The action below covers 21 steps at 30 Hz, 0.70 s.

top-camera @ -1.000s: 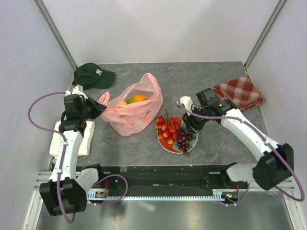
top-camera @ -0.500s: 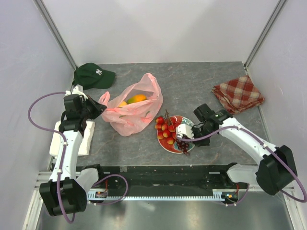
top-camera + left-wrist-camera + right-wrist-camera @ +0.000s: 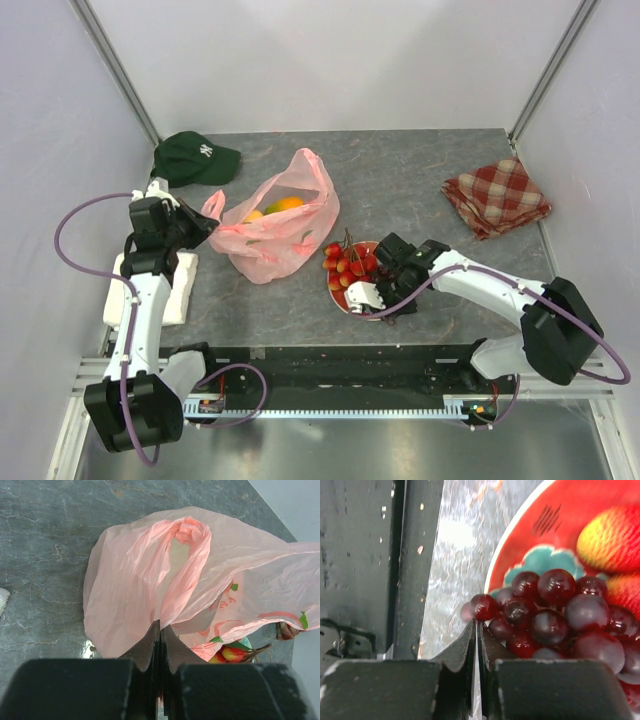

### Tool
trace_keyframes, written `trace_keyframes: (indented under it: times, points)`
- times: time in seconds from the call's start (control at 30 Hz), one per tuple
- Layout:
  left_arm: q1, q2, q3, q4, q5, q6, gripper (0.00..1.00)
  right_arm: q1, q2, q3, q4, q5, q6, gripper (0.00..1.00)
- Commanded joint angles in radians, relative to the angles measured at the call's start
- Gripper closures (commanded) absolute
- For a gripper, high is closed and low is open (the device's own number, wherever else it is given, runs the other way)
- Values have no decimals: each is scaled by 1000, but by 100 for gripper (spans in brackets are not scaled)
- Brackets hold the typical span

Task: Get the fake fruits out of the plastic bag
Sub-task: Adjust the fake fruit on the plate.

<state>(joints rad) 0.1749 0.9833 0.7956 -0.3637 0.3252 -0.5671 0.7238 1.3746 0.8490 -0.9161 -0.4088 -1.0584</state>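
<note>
The pink plastic bag [image 3: 275, 235] lies left of centre with its mouth open; an orange-yellow fruit [image 3: 288, 204] and a yellow one [image 3: 256, 215] show inside. My left gripper [image 3: 205, 222] is shut on the bag's handle, and the left wrist view shows pink film [image 3: 150, 570] pinched at the tips [image 3: 159, 626]. Red berries [image 3: 345, 265] and a dark grape bunch [image 3: 555, 610] lie on the red plate [image 3: 520, 550]. My right gripper [image 3: 370, 303] sits low at the plate's near edge. Its jaws [image 3: 477, 625] are shut, tips touching a grape, nothing visibly between them.
A green cap [image 3: 195, 158] lies at the back left and a red-checked cloth [image 3: 497, 195] at the back right. A white block [image 3: 170, 290] sits under my left arm. The black rail [image 3: 330, 365] runs along the near edge, close to my right gripper.
My right gripper has come from above the plate's right part, open, down and towards the front to the plate's near edge, and has shut. The left gripper has drawn the bag handle slightly left.
</note>
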Motion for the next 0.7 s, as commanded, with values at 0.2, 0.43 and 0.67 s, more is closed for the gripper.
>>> trace_keyframes:
  times: [0.2, 0.43, 0.67]
  points:
    - [11, -15, 13, 25, 34, 24, 96, 72, 53, -1, 172, -9, 113, 87]
    - [11, -32, 20, 17, 46, 29, 96, 69, 2, 137, -30, 2, 118, 78]
    - [9, -46, 10, 9, 106, 45, 98, 48, -26, 580, -201, -5, 211, 45]
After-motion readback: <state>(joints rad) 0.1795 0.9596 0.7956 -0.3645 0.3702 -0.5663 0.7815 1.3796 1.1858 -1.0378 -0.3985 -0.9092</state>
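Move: The grape bunch's middle lies about 5 cm ahead of the right fingertips and 2 cm to their left, at about their height; its tail end is right at the tips, over the plate's near rim. The plate's centre is about 8 cm ahead and 5 cm left, and the red fruits lie about 10 cm ahead and 8 cm left. From the left hand, the grapes are some 33 cm right, 12 cm back and 16 cm below. Almost shut, the right fingertips are already against the right side of the bunch's tail and press on about 2 cm to the left along the plate's near rim, sinking slightly. Then they come free and rise quickly, about 9 cm, swinging forward and left over the plate while the fingers spread to roughly half open. ##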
